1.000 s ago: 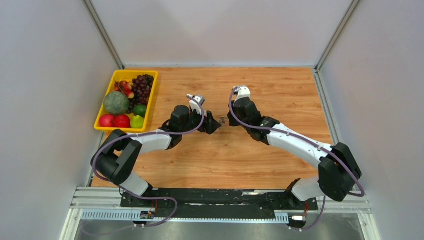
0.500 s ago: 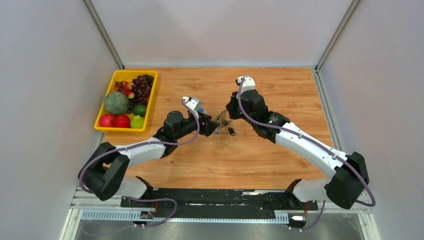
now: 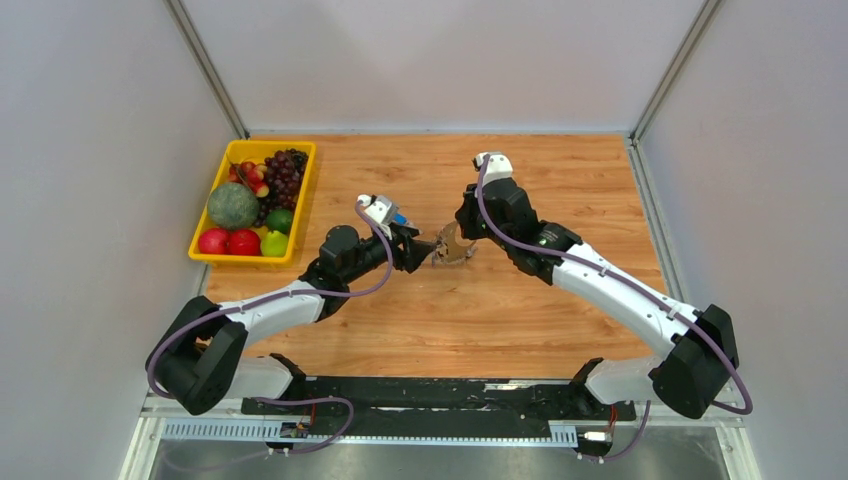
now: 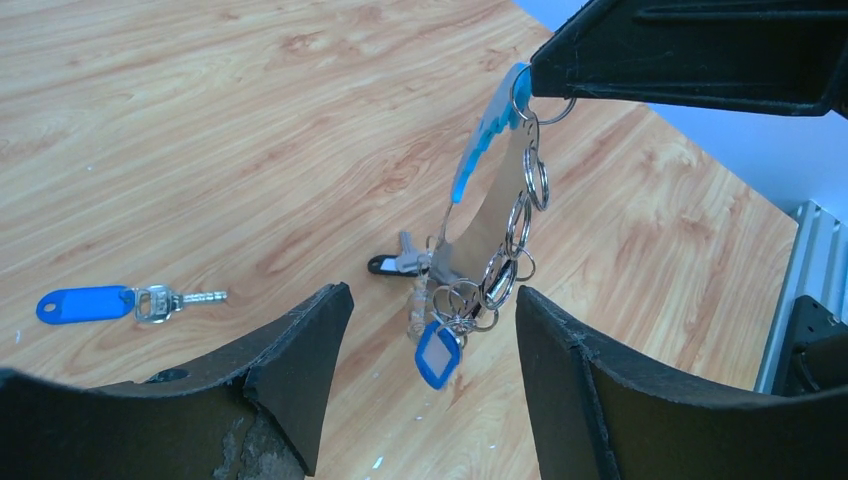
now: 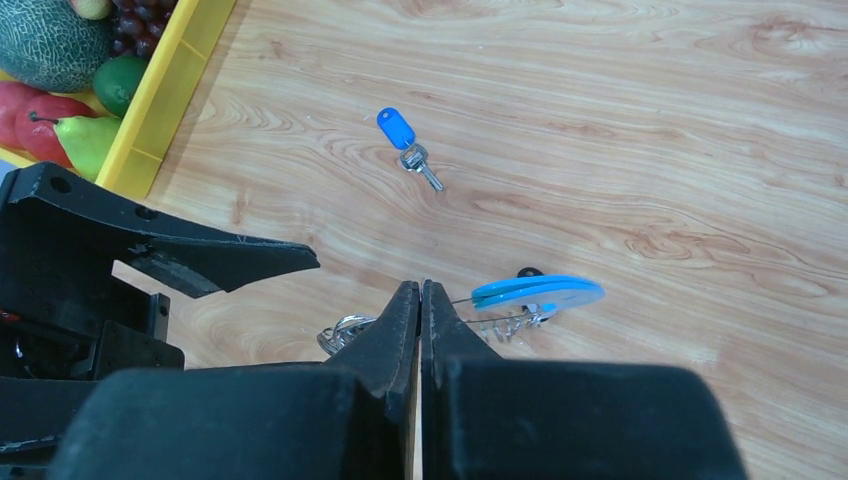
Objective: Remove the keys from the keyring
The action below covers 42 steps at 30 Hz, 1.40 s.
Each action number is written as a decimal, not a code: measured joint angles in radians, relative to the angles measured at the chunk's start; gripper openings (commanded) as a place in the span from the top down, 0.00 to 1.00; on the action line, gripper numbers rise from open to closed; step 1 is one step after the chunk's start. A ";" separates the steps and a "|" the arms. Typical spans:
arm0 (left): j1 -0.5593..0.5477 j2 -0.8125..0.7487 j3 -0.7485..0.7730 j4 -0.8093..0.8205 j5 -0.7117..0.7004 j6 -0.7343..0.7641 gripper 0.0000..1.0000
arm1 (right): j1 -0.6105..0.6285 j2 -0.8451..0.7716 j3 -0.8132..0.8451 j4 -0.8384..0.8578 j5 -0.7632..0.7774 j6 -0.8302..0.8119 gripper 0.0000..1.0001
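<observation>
The keyring [image 4: 487,140], a shiny hoop with a bright blue curved segment, hangs from my right gripper [image 5: 420,288], which is shut on its top. In the right wrist view the blue segment [image 5: 538,292] sticks out to the right of the fingers. Small rings and a blue-tagged key [image 4: 437,355] dangle at its lower end, between the fingers of my left gripper [image 4: 430,385], which is open and touches nothing. A black-headed key [image 4: 390,264] hangs from the keyring and a blue-headed key [image 4: 85,303] lies loose on the table. From above, the keyring [image 3: 450,246] sits between both grippers.
A yellow tray [image 3: 296,205] of fruit stands at the back left of the wooden table [image 3: 520,310]. Its corner [image 5: 165,120] shows in the right wrist view, with the loose blue-headed key [image 5: 397,128] to its right. Grey walls close in three sides.
My left arm has risen and its jaws have narrowed a little. The right gripper has lifted the keyring slightly, and a black-headed key still hangs from it.
</observation>
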 measured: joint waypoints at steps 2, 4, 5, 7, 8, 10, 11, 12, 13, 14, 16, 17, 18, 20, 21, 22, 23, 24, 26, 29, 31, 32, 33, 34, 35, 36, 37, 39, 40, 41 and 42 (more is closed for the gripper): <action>0.000 0.000 0.000 0.000 0.003 0.001 0.38 | 0.000 0.000 0.006 -0.009 0.004 0.000 0.99; 0.000 0.000 0.000 0.000 0.009 0.004 0.41 | 0.000 0.000 0.015 -0.011 0.005 0.001 0.99; 0.000 0.000 0.000 0.000 0.013 0.004 0.41 | 0.000 0.000 0.019 -0.011 0.005 0.002 0.99; 0.000 0.002 0.000 0.000 0.021 0.005 0.42 | 0.000 0.000 0.029 -0.011 0.005 0.003 0.99; 0.000 0.004 0.000 0.000 0.027 0.005 0.42 | 0.000 0.000 0.034 -0.011 0.005 0.003 0.99; 0.000 0.011 0.000 0.000 0.037 0.005 0.43 | 0.000 -0.002 0.042 -0.011 0.005 0.003 0.99; 0.000 0.013 0.000 0.000 0.042 0.005 0.43 | 0.000 -0.003 0.045 -0.011 0.005 0.003 0.99; 0.000 0.015 0.000 0.000 0.047 0.005 0.44 | 0.000 -0.005 0.048 -0.012 0.006 0.003 0.99; 0.000 0.015 0.000 0.000 0.051 0.005 0.44 | 0.000 -0.006 0.051 -0.012 0.007 0.003 0.99; 0.000 0.016 0.000 0.000 0.054 0.005 0.45 | 0.000 -0.007 0.054 -0.012 0.008 0.003 0.99; 0.000 0.016 0.000 0.001 0.056 0.005 0.47 | 0.000 -0.007 0.062 -0.012 0.012 0.003 0.99; 0.000 0.016 0.000 0.001 0.057 0.005 0.49 | 0.000 -0.008 0.064 -0.012 0.013 0.003 0.99; 0.000 0.016 0.000 0.001 0.057 0.006 0.50 | 0.000 -0.009 0.066 -0.013 0.014 0.003 0.99; -0.001 0.016 0.000 0.001 0.055 0.006 0.51 | 0.000 -0.013 0.067 -0.013 0.019 0.004 0.99; -0.002 0.016 0.000 0.001 0.053 0.006 0.51 | 0.000 -0.013 0.068 -0.014 0.022 0.004 0.99; -0.002 0.016 0.000 0.001 0.053 0.006 0.51 | 0.000 -0.015 0.070 -0.016 0.023 0.004 0.99; -0.003 0.016 0.000 0.001 0.052 0.006 0.51 | 0.000 -0.018 0.070 -0.017 0.024 0.004 0.99; -0.003 0.016 0.000 0.001 0.051 0.006 0.51 | 0.000 -0.021 0.070 -0.020 0.027 0.004 0.99; -0.003 0.016 0.000 0.001 0.051 0.006 0.51 | 0.000 -0.029 0.071 -0.027 0.029 0.004 0.99; -0.003 0.016 0.000 0.001 0.050 0.007 0.51 | 0.000 -0.034 0.080 -0.033 0.029 0.004 0.99; -0.003 0.020 0.001 0.000 0.047 0.011 0.53 | 0.000 -0.039 0.085 -0.035 0.029 0.005 0.99; -0.003 0.027 0.003 -0.001 0.044 0.015 0.54 | 0.000 -0.042 0.089 -0.037 0.027 0.006 0.99; -0.003 0.035 0.008 -0.006 0.040 0.020 0.54 | 0.000 -0.045 0.090 -0.037 0.026 0.007 0.99; -0.003 0.046 0.016 -0.013 0.037 0.024 0.55 | 0.000 -0.049 0.091 -0.037 0.025 0.008 0.99; -0.003 0.056 0.022 -0.018 0.034 0.027 0.56 | 0.000 -0.053 0.091 -0.038 0.022 0.008 0.99; -0.003 0.066 0.029 -0.024 0.032 0.030 0.57 | 0.000 -0.058 0.091 -0.041 0.021 0.011 0.99; -0.003 0.074 0.032 -0.027 0.030 0.032 0.57 | 0.000 -0.062 0.091 -0.043 0.019 0.011 0.99; -0.003 0.084 0.034 -0.037 0.026 0.039 0.58 | 0.000 -0.069 0.091 -0.043 0.016 0.012 0.99; -0.003 0.085 0.034 -0.042 0.022 0.042 0.58 | 0.000 -0.071 0.091 -0.044 0.012 0.013 0.99; -0.003 0.085 0.034 -0.045 0.019 0.045 0.57 | 0.000 -0.074 0.091 -0.045 0.010 0.014 0.99; -0.003 0.085 0.035 -0.046 0.018 0.048 0.56 | 0.000 -0.076 0.091 -0.046 0.006 0.015 0.99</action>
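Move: The blue-tagged key hanging from the keyring is just off the left fingertips: roughly 2 cm forward, 3 cm right and 5 cm below. The keyring's silver crescent is about 3 cm forward and 6 cm right, near the hand's height; a loose key on the table is about 14 cm forward, 4 cm left and 17 cm down. From the right hand, the hanging key is some 4 cm back, 4 cm left and 9 cm below. Still pinching the keyring, the right hand lifts it about 6 cm, tipping its fingers up slightly. The left hand first edges a little back and right while its open fingers narrow by nearly half around the way to the blue tag; it then sinks a couple of centimetres with a slight forward creep, bringing its fingertips close to the rising tag without shutting on it. ##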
